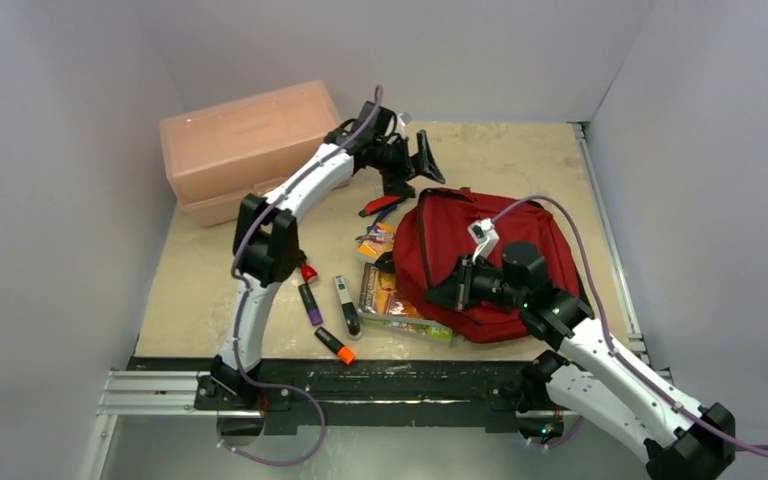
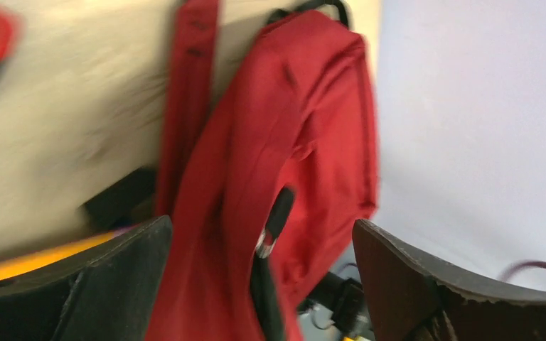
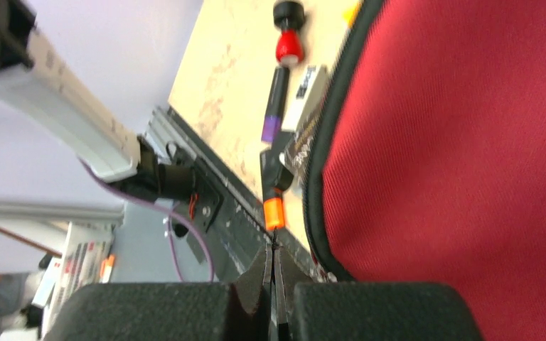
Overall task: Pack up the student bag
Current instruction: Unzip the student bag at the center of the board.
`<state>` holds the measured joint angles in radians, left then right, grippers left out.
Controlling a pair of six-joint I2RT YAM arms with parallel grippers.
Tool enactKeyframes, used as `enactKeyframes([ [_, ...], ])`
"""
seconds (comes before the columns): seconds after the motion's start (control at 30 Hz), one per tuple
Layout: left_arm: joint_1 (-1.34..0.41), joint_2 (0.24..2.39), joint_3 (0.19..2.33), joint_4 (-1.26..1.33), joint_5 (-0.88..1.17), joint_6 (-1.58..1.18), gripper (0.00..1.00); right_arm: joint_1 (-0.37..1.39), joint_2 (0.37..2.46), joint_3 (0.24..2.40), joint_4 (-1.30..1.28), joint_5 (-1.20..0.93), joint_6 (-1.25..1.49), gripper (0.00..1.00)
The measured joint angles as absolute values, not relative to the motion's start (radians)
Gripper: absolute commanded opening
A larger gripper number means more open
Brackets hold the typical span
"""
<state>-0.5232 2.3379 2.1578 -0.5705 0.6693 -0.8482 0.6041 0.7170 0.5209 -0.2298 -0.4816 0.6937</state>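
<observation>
The student bag (image 1: 490, 265), a dark red backpack with black zipper lines, lies flat at the centre right of the table. My left gripper (image 1: 415, 165) hovers open just behind the bag's back left corner. In the blurred left wrist view its fingers (image 2: 114, 277) stand wide apart with nothing between them, and the bag (image 2: 291, 128) and its red strap (image 2: 192, 71) lie below. My right gripper (image 1: 450, 290) is shut at the bag's near left edge. Its tips (image 3: 274, 249) meet beside the black zipper line (image 3: 320, 163), and a thin dark thread shows at them.
A pale pink lidded box (image 1: 245, 145) stands at the back left. Left of the bag lie several markers, among them a purple one (image 1: 311, 303) and an orange-capped one (image 1: 334, 345), a colourful booklet (image 1: 395, 300) and a red-handled tool (image 1: 385, 207). Grey walls enclose the table.
</observation>
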Motion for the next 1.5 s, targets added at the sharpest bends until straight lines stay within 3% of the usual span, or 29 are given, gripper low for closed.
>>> enactKeyframes([
  [0.1,-0.524,2.178,2.050,-0.701,0.491,-0.764,0.97,0.604,0.756,0.581,-0.216,-0.449,0.678,0.00],
  [0.23,-0.538,1.842,1.804,-0.774,0.265,-0.720,0.75,0.604,0.813,0.640,-0.209,-0.427,0.645,0.00],
  [0.27,-0.546,1.766,1.742,-0.768,0.239,-0.720,0.74,0.604,0.825,0.646,-0.209,-0.427,0.636,0.00],
  [0.4,-0.642,1.518,1.538,-0.721,0.197,-0.766,0.87,0.604,0.856,0.662,-0.224,-0.426,0.593,0.00],
  [0.47,-0.697,1.516,1.529,-0.703,0.204,-0.785,0.91,0.604,0.857,0.670,-0.232,-0.427,0.572,0.00],
  [0.57,-0.757,1.619,1.544,-0.671,0.216,-0.803,0.90,0.604,0.857,0.680,-0.233,-0.429,0.537,0.00],
  [0.7,-0.773,1.770,1.554,-0.677,0.201,-0.803,0.70,0.604,0.856,0.681,-0.234,-0.436,0.498,0.00],
  [0.87,-0.771,1.905,1.719,-0.759,0.168,-0.735,0.21,0.604,0.855,0.681,-0.236,-0.437,0.458,0.00],
  [0.97,-0.765,1.964,1.878,-0.787,0.149,-0.681,0.00,0.604,0.851,0.681,-0.257,-0.436,0.448,0.00],
  [1.27,-0.632,2.009,2.040,-0.821,0.242,-0.633,0.00,0.600,0.650,0.590,-0.317,-0.334,0.528,0.00],
  [1.5,-0.607,2.041,2.045,-0.843,0.321,-0.635,0.00,0.600,0.518,0.408,-0.305,-0.212,0.763,0.00],
])
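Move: For my left hand, open, the bag's black zipper strip is about 13 cm back, 3 cm left and slightly lower; the orange book lies about 13 cm back, 7 cm left, and the red pouch roughly level with it, 10 cm left, both some 15 cm down. From my right hand, the zipper's lower end is about 4 cm back, 8 cm right, 8 cm down; the brown book lies 6 cm ahead, 6 cm left, 14 cm down. I swing my open left hand left, up and back in an arc, drop some 11 cm to the bag's zipper strip and pinch it, then draw it about 9 cm forward and 6 cm up. My shut right hand, with the zipper pull in its fingertips, rises a little forward and waits, then goes about 5 cm down and 4 cm right towards the zipper's lower end, turning some 20 degrees clockwise. ##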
